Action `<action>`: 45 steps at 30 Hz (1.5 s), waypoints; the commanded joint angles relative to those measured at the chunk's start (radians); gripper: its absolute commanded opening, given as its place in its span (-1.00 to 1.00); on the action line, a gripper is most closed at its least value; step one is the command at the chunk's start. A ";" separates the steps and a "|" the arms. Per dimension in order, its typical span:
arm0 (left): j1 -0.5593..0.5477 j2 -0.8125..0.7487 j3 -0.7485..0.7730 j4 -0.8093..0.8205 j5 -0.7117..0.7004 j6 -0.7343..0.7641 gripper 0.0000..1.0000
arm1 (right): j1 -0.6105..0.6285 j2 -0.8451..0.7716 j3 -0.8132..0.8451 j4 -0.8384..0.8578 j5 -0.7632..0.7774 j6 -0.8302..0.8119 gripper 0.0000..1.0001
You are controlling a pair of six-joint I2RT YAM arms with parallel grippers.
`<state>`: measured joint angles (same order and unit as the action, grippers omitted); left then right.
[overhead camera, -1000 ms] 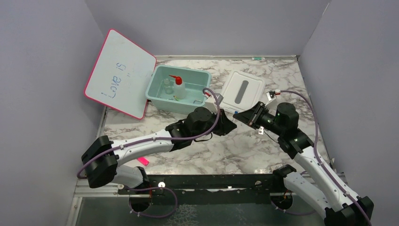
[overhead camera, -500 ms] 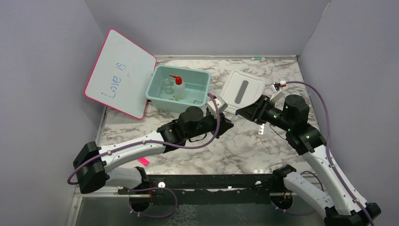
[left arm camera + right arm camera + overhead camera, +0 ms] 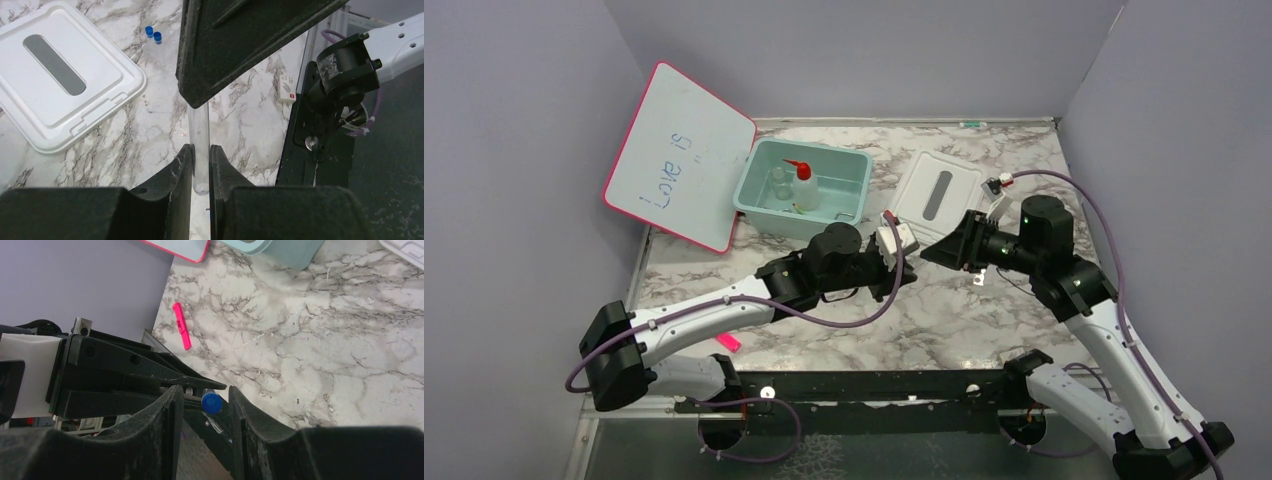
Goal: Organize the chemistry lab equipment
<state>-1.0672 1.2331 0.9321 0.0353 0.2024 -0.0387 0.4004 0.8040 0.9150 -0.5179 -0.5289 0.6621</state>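
Note:
My left gripper [image 3: 200, 148] is shut on a thin clear vial [image 3: 199, 127], held level above the marble table between the two arms. The vial's blue cap [image 3: 212, 402] sits between the fingers of my right gripper [image 3: 204, 391], which stands open with a gap on each side of it. In the top view the left gripper [image 3: 904, 262] and right gripper [image 3: 932, 253] meet tip to tip. The clear squeeze bottle [image 3: 804, 186] with the red nozzle and small vials [image 3: 779, 180] stand in the teal bin [image 3: 753, 192].
The bin's white lid [image 3: 939, 192] lies flat behind the grippers. Two small blue-capped pieces [image 3: 153, 34] lie on the table near the lid. The pink-edged whiteboard [image 3: 679, 155] leans at the back left. A pink marker [image 3: 182, 325] lies near the front left edge.
My right gripper has opened around the vial's capped end and risen a little. My left gripper keeps its hold on the vial.

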 commanded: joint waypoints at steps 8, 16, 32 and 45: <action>-0.002 0.027 0.039 -0.034 0.032 0.033 -0.98 | 0.006 0.008 -0.008 -0.009 -0.094 -0.054 -0.36; -0.002 0.026 0.043 -0.034 0.028 0.034 -0.98 | 0.006 0.026 -0.014 -0.043 -0.122 -0.094 -0.28; -0.002 0.014 0.074 -0.109 -0.029 0.042 -0.42 | 0.005 0.022 0.007 -0.082 -0.060 -0.117 -0.83; -0.002 -0.256 0.066 -0.263 -0.420 -0.191 0.53 | 0.005 0.098 0.042 -0.186 0.695 -0.156 -0.83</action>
<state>-1.0691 1.0920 0.9947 -0.1905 -0.0933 -0.1349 0.4011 0.8570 0.9611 -0.6567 -0.1558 0.5259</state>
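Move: The left gripper already holds the blue-capped test tube upright-ish; the right gripper's fingers are about 3 cm ahead, 3 cm to its right and 3 cm higher. The tube's middle is roughly 2 cm back, 1 cm left and 2 cm below the right hand. From the right hand the clear rack is some 5 cm ahead and 12 cm right, the white lid about 22 cm ahead and 4 cm right, both on the table roughly 24 cm below. Hold the test tube in the left gripper while the right gripper sinks about 2 cm and closes on it at its blue cap. Then open the left fingers wide and back off left, up and a little forward. Carry the tube with the right gripper about 5 cm right and 5 cm forward, slightly down, towards the rack, turning the wrist some 20 degrees clockwise and rolling it left side down. ##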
